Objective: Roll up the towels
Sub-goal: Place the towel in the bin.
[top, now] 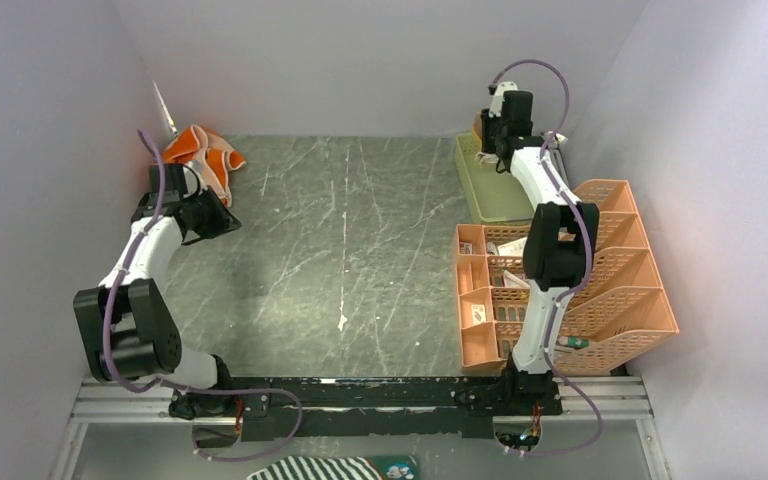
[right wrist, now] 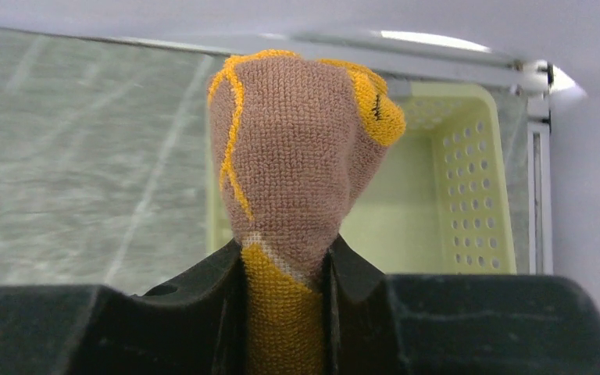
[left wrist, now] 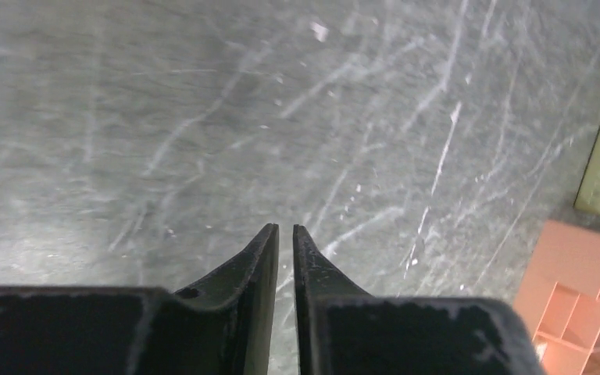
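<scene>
The orange towel point(top: 200, 155) lies crumpled in the back left corner, against the wall. My left gripper point(top: 222, 218) hovers just in front of it, apart from it. In the left wrist view this gripper point(left wrist: 285, 228) has only a thin slit between its fingers, holds nothing, and sees mostly bare table, with the tray and the orange organiser at the right edge. My right gripper point(top: 488, 128) is at the back right, above the far end of the pale green tray point(top: 480, 195). In the right wrist view it point(right wrist: 285, 254) is shut on the bunched brown towel with mustard-yellow edging point(right wrist: 297, 141), which bulges out past the fingertips over the tray point(right wrist: 469, 156).
An orange plastic organiser point(top: 600, 290) with several compartments stands at the right, beside the right arm. A black-and-white striped cloth point(top: 330, 468) lies below the table's near rail. Walls close in the table on the left, back and right.
</scene>
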### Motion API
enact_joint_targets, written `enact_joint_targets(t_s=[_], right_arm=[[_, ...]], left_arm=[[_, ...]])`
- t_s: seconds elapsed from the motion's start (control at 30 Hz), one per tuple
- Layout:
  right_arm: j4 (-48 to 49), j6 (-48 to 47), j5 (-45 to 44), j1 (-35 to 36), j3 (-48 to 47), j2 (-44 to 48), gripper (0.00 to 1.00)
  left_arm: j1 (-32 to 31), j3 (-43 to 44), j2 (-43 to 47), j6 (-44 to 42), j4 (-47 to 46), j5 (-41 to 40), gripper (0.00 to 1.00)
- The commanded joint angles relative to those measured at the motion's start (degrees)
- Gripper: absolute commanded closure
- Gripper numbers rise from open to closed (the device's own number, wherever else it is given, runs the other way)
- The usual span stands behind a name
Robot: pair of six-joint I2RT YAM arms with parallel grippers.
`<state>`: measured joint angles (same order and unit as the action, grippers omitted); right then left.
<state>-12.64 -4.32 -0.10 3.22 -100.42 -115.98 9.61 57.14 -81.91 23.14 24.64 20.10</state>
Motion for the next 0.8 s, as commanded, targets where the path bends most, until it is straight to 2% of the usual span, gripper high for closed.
enact_joint_targets(t_s=[0.0, 0.13, 0.23, 0.37, 0.5, 0.73, 0.77], right_arm=[[-3.63, -1.57, -0.79, -2.87, -5.37, -6.3, 0.84], [-6.91, -2.53, -0.11, -3.48, -11.08, -13.42, 0.84], [-6.27, -2.54, 1.77, -3.48, -11.69, -16.24, 0.84], [-5.65, -2.53, 3.52, -3.47, -11.99, -19.02, 0.84], [-6.51, -2.96, 5.5, -3.35, -14.0, -21.79, 0.8], [-7.06, -2.54, 7.62, -3.32, -15.78, -21.18, 0.41], [-7.52, -2.46, 8.04, -3.32, -16.11, -20.23, 0.28]], left_arm=[[3.49, 5.11, -2.48, -0.41, 2.24, -5.2, 0.72], [5.06, 10.7, -7.3, 1.8, 3.08, -10.32, 0.61], [5.46, 16.51, -11.31, 2.17, 4.6, -16.62, 0.55], [5.51, 21.8, -16.65, 2.57, 4.13, -23.34, 0.52], [5.52, 25.05, -22.39, 3.86, 1.61, -24.81, 0.51], [5.24, 31.93, -33.72, 5.46, -1.87, -27.0, 0.52], [5.11, 33.11, -35.95, 5.51, -1.92, -27.83, 0.52]])
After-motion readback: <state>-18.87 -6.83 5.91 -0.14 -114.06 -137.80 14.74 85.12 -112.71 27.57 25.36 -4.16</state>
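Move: Over the far left part of the green bin, the right hand already holds the rolled brown towel; the bin's middle lies about 3 cm back, 7 cm to its right and 15 cm below. The peach organizer's middle is roughly 30 cm back and 15 cm to the hand's right. From the empty left hand, the crumpled orange towel lies some 19 cm ahead, 15 cm to its left and 10 cm lower. Lowering the rolled towel about 14 cm into the bin, the right hand edges slightly forward, swings 4 cm right and partly back left, tips down 15 degrees, then stops and opens its fingers. Meanwhile the left hand travels left and forward to the orange towel's near part, sinking late, turning counter-clockwise and opening its fingers. ##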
